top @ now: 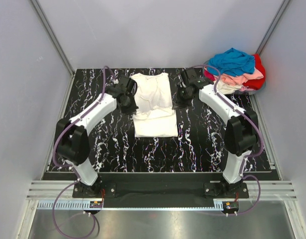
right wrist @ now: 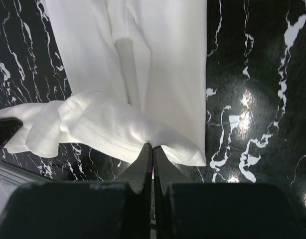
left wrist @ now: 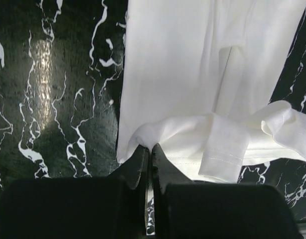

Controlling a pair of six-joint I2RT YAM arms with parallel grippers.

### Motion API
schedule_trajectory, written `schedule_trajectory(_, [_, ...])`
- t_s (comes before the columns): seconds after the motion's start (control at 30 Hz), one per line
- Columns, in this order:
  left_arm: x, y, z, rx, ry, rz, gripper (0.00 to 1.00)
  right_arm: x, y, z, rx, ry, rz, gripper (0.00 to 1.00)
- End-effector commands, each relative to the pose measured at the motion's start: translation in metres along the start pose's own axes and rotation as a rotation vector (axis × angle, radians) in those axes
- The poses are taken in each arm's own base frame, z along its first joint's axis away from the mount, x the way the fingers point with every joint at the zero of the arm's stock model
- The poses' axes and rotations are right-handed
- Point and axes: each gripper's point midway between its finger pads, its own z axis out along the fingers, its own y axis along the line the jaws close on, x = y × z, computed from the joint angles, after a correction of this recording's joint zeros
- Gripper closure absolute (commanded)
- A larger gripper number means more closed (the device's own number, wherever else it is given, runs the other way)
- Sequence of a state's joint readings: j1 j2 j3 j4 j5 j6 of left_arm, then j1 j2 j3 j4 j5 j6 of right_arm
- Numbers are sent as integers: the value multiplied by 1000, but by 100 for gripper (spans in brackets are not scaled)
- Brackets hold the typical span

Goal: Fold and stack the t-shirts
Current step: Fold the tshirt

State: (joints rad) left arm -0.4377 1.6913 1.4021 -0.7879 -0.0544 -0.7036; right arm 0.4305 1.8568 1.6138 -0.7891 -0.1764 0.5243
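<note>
A cream-white t-shirt (top: 154, 107) lies lengthwise in the middle of the black marbled table (top: 113, 144), its sides folded in. My left gripper (top: 131, 95) is shut on the shirt's left edge, pinching a pucker of cloth (left wrist: 149, 137) between its fingertips. On the opposite side my right gripper (top: 179, 94) is shut on the right edge of the same cream-white t-shirt (right wrist: 158, 74), cloth bunched at its tips (right wrist: 152, 144). A heap of other t-shirts (top: 236, 72), blue on top with pink, red and cream under it, sits at the far right corner.
Grey walls enclose the table on three sides. A metal rail (top: 158, 191) runs along the near edge by the arm bases. Bare marbled surface (top: 203, 144) lies in front of the shirt and to both sides.
</note>
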Motion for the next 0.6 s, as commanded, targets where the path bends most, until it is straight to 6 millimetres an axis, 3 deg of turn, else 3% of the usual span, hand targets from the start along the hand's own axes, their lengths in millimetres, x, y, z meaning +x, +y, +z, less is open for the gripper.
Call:
schedule_trajectory(0.0, [-29,-12,-9,40,-30,32,99,-21,11,-5,-45,-18,-42,100])
schedule_trajectory(0.23, [-47,-7,9,17,-10,31,99,-42,11,8,-55,-7,-38,100])
schedule_trajectory(0.57, [-49,-3,59,14,83,35,96,-54,6,44,-67,36,9,100])
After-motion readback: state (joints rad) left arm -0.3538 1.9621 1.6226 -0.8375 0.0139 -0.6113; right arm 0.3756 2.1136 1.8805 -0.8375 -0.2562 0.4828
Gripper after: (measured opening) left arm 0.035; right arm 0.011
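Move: Both hands already pinch the hem's corners. The shirt's chest, where the hem is going, lies about 11 cm ahead, 9 right and 8 below the left hand, and 8 ahead, 10 left and 9 below the right. The collar is some 10 cm beyond the chest, the bottom fold roughly 19 cm nearer than the chest. From the right hand, the clothes basket stands about 17 cm ahead and 28 right. Both hands keep their pinch, carrying the hem about 5 cm forward, sinking late towards the shirt's chest. ##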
